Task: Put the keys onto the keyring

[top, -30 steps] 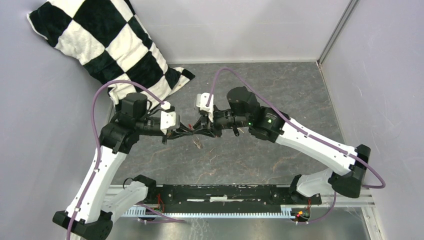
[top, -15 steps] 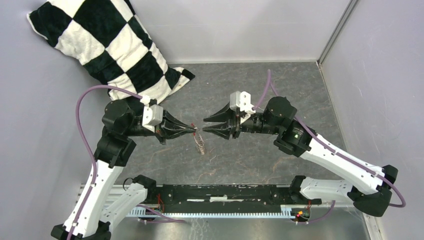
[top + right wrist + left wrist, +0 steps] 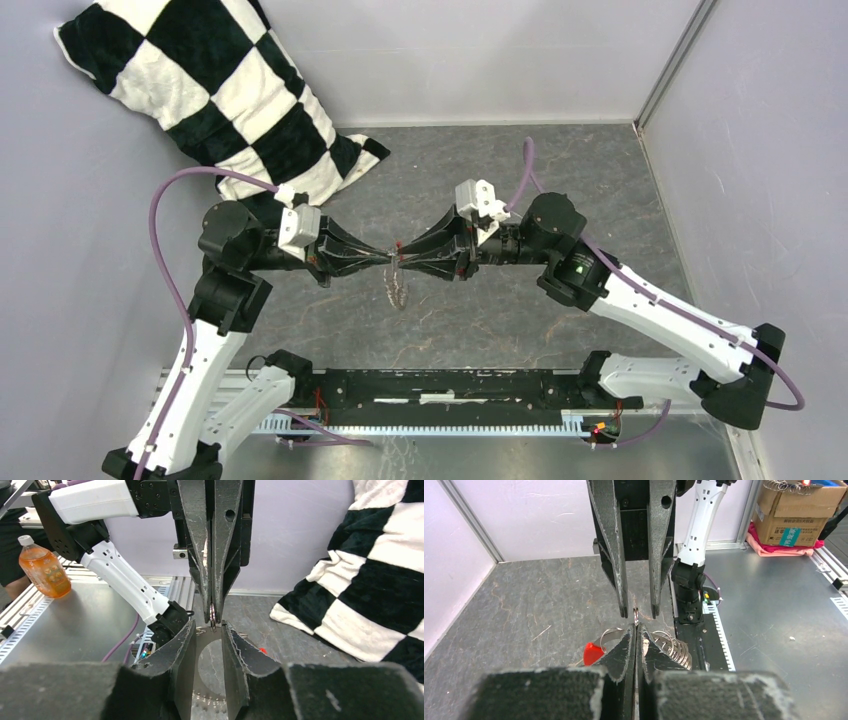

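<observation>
My left gripper point(image 3: 388, 257) is shut on the keyring point(image 3: 636, 615), a thin silvery loop whose edge pokes out past its tips. Below the grip hang a bunch of silvery pieces point(image 3: 675, 647) and a red tag point(image 3: 593, 653); from above they dangle over the slate floor as one bunch point(image 3: 398, 288). My right gripper point(image 3: 208, 625) faces the left one tip to tip, open, with its fingers on either side of the loop's edge point(image 3: 213, 617) and a gap on both sides. In the left wrist view the right gripper point(image 3: 639, 613) hangs just beyond the loop. No loose keys show in any view.
A black-and-white checkered pillow point(image 3: 215, 90) leans in the back left corner. Grey walls point(image 3: 760, 150) close in the back and right side. A black rail point(image 3: 450, 385) runs along the near edge. Outside the cell are an orange bottle point(image 3: 44, 569) and a cardboard box point(image 3: 804, 510).
Both grippers have risen and turned a little, still facing each other. Over the last half second the right gripper has moved left until its fingers flank the loop, and narrowed a little.
</observation>
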Motion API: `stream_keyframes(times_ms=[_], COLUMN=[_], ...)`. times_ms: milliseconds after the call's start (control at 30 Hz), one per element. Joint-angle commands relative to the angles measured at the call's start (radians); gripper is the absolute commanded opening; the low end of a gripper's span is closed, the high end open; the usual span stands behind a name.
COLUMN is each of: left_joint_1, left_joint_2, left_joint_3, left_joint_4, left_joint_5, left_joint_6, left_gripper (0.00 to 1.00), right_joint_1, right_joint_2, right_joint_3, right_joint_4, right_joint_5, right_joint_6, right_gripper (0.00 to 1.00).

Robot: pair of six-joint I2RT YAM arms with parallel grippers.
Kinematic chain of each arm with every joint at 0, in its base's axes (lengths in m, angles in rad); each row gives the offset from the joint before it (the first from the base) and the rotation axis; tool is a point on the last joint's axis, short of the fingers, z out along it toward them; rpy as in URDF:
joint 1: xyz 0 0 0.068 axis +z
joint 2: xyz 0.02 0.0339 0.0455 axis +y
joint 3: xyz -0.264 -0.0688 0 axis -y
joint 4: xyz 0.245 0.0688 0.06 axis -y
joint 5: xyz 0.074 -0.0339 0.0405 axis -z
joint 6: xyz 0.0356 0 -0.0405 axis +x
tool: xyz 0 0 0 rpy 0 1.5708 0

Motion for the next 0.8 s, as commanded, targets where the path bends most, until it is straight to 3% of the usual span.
stream_keyframes(times_ms=[0, 167, 267, 367, 433, 500, 600, 767], left_joint_1=[0.001, 0.001, 0.000, 0.001, 0.000, 0.000, 0.000, 0.001], left_joint_2=[-0.001, -0.002, -0.001, 0.001, 0.010, 0.034, 0.093, 0.152], left_joint_3=[0.031, 0.032, 0.031, 0.037, 0.059, 0.095, 0.162, 0.184], left_joint_4=[0.057, 0.077, 0.067, -0.031, -0.199, -0.344, -0.509, -0.686], left_joint_5=[0.028, 0.027, 0.032, 0.041, -0.004, -0.048, -0.119, -0.138], left_joint_6=[-0.050, -0.055, -0.041, 0.064, 0.200, 0.337, 0.455, 0.632], left_gripper=[0.02, 0.02, 0.02, 0.03, 0.28, 0.43, 0.49, 0.48], right_joint_1=[-0.002, -0.002, -0.002, -0.002, -0.002, -0.003, -0.002, 0.015], right_joint_2=[0.026, 0.041, 0.038, 0.027, 0.033, 0.050, 0.094, 0.190], right_joint_3=[-0.002, -0.005, -0.010, -0.002, 0.039, 0.082, 0.146, 0.253], right_joint_4=[0.077, 0.081, 0.082, 0.050, -0.045, -0.138, -0.278, -0.468], right_joint_5=[-0.038, -0.035, -0.025, -0.001, 0.025, 0.042, 0.043, 0.096], right_joint_6=[0.047, 0.051, 0.053, 0.033, -0.009, -0.057, -0.138, -0.232], right_gripper=[0.29, 0.18, 0.01, 0.01, 0.01, 0.01, 0.01, 0.01])
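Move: At the left hand's closed fingertips, about 1 cm to its right and level with it, is the small ring from which the keyring hangs. From the right hand's parted fingers that small ring lies about 1 cm to the left and 1 cm below; the red section is some 3 cm ahead and 4 cm below, the ring bundle 2 cm back and 6 cm below. The key fob lies on the table, roughly 12 cm ahead, 13 cm right and 36 cm below. Easing about 1 cm left, the right fingers shut on the small ring while the left hand still pinches it. Only then do the left fingers open around it, and both hands sink some 3 to 4 cm and go forward about 2.5 cm, their fingertips tipping down by around 10 degrees; the right hand keeps its pinch and drifts slightly farther left. ##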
